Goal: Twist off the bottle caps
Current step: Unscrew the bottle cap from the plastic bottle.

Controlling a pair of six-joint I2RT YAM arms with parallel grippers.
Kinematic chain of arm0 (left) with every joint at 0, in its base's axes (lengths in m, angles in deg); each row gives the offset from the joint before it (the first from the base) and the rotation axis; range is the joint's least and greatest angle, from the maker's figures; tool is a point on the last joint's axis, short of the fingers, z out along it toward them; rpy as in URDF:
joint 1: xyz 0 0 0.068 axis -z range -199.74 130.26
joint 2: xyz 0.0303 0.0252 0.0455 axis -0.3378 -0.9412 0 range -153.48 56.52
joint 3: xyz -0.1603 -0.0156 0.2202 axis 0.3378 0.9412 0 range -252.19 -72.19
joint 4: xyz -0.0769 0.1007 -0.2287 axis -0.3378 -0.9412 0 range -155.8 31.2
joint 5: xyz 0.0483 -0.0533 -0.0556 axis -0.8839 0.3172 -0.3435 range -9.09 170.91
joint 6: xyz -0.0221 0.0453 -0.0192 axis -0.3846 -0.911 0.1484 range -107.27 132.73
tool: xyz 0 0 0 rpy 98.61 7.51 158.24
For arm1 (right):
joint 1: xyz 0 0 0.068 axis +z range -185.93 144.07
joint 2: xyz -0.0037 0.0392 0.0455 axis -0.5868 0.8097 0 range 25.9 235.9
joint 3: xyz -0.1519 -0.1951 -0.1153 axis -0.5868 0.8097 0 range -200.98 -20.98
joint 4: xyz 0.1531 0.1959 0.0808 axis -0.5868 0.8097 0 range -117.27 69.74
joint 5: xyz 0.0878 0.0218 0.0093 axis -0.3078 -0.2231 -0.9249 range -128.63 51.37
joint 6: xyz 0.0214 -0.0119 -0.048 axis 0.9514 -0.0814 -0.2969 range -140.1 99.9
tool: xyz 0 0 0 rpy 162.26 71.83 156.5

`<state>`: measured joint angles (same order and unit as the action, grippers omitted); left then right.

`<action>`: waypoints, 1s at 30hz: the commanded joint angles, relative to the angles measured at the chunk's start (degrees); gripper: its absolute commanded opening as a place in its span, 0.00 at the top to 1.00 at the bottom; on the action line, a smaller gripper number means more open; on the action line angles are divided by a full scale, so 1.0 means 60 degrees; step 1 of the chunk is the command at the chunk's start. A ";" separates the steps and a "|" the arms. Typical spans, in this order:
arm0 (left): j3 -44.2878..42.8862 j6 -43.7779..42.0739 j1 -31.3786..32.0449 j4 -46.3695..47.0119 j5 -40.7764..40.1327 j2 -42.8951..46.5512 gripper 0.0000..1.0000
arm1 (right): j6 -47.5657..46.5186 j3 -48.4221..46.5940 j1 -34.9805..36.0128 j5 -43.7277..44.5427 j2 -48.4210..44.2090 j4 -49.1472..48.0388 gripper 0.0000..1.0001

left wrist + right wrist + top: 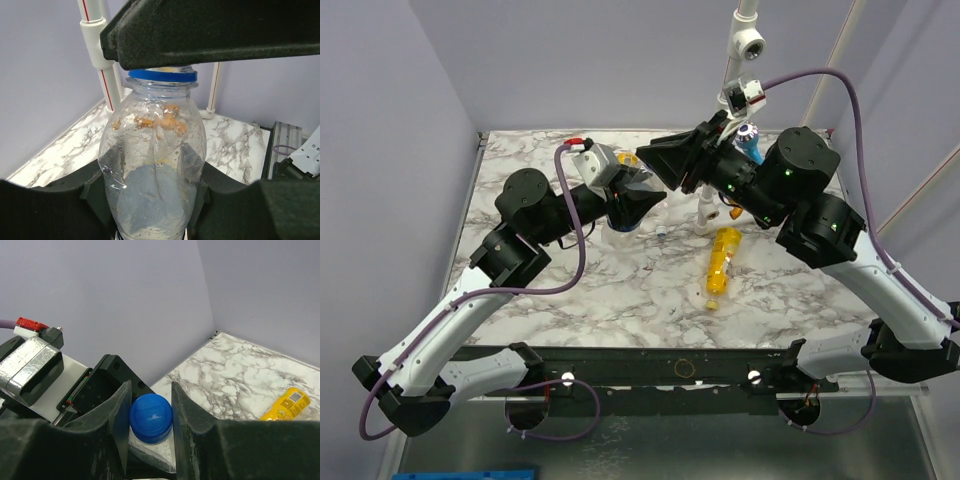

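Observation:
My left gripper is shut on the body of a clear bottle and holds it upright. The bottle has a blue cap on its neck, and a blue ring shows there in the left wrist view. My right gripper comes from the side and is shut on that cap, one finger on each side. From the top camera both grippers meet at the table's middle back, the left gripper under the right gripper. The held bottle is mostly hidden there.
A yellow-filled bottle lies on its side on the marble table, right of centre, and another yellow bottle shows in the right wrist view. A blue-labelled bottle stands at the back right behind the right arm. A white camera pole rises there.

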<state>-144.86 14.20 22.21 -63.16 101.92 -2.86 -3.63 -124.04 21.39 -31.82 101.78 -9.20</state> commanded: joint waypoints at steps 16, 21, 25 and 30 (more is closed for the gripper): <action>-0.0306 0.0506 -0.0065 -0.1500 0.8526 0.0076 1.00 | -0.3044 0.0108 -0.0017 -0.6736 -0.1638 0.1066 0.99; -0.0399 -0.0003 -0.0077 -0.1423 0.7096 -0.0035 1.00 | -0.2529 0.0841 -0.0017 -0.4004 -0.1782 0.0523 0.31; -0.0307 -0.0507 -0.0076 -0.1088 0.4512 -0.0064 1.00 | -0.1595 0.0661 -0.0017 -0.0230 -0.1466 0.0175 0.01; -0.0078 -0.0665 -0.0069 -0.0173 0.1450 -0.0061 1.00 | -0.0397 0.0449 -0.0017 0.0682 -0.1038 -0.0027 0.00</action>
<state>-146.23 12.96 21.64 -69.74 130.12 -3.49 -12.90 -119.72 21.58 -39.17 93.54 -6.56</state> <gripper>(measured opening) 0.460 0.997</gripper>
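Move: The blue cap is already between the right hand's shut fingers, right at its hand point. The bottle body, held in the left hand, lies about 5 cm back, 1 cm left and 8 cm below the right hand. On the table a yellow bottle lies roughly 13 cm to the right, 8 cm farther out and 50 cm below the right hand. From the left hand the cap is some 5 cm ahead, 1 cm right and 8 cm up. Back towards the bases both hands swing together about 12 cm, sinking slightly, the right still pinching the cap and turning some 35 degrees counter-clockwise with its fingers tipping up, the left keeping the bottle and turning clockwise about 40. Then the right fingers open wide, let go of the cap and head forward again about 8 cm, rising and edging right; the left follows forward more slowly, turning partly back. ##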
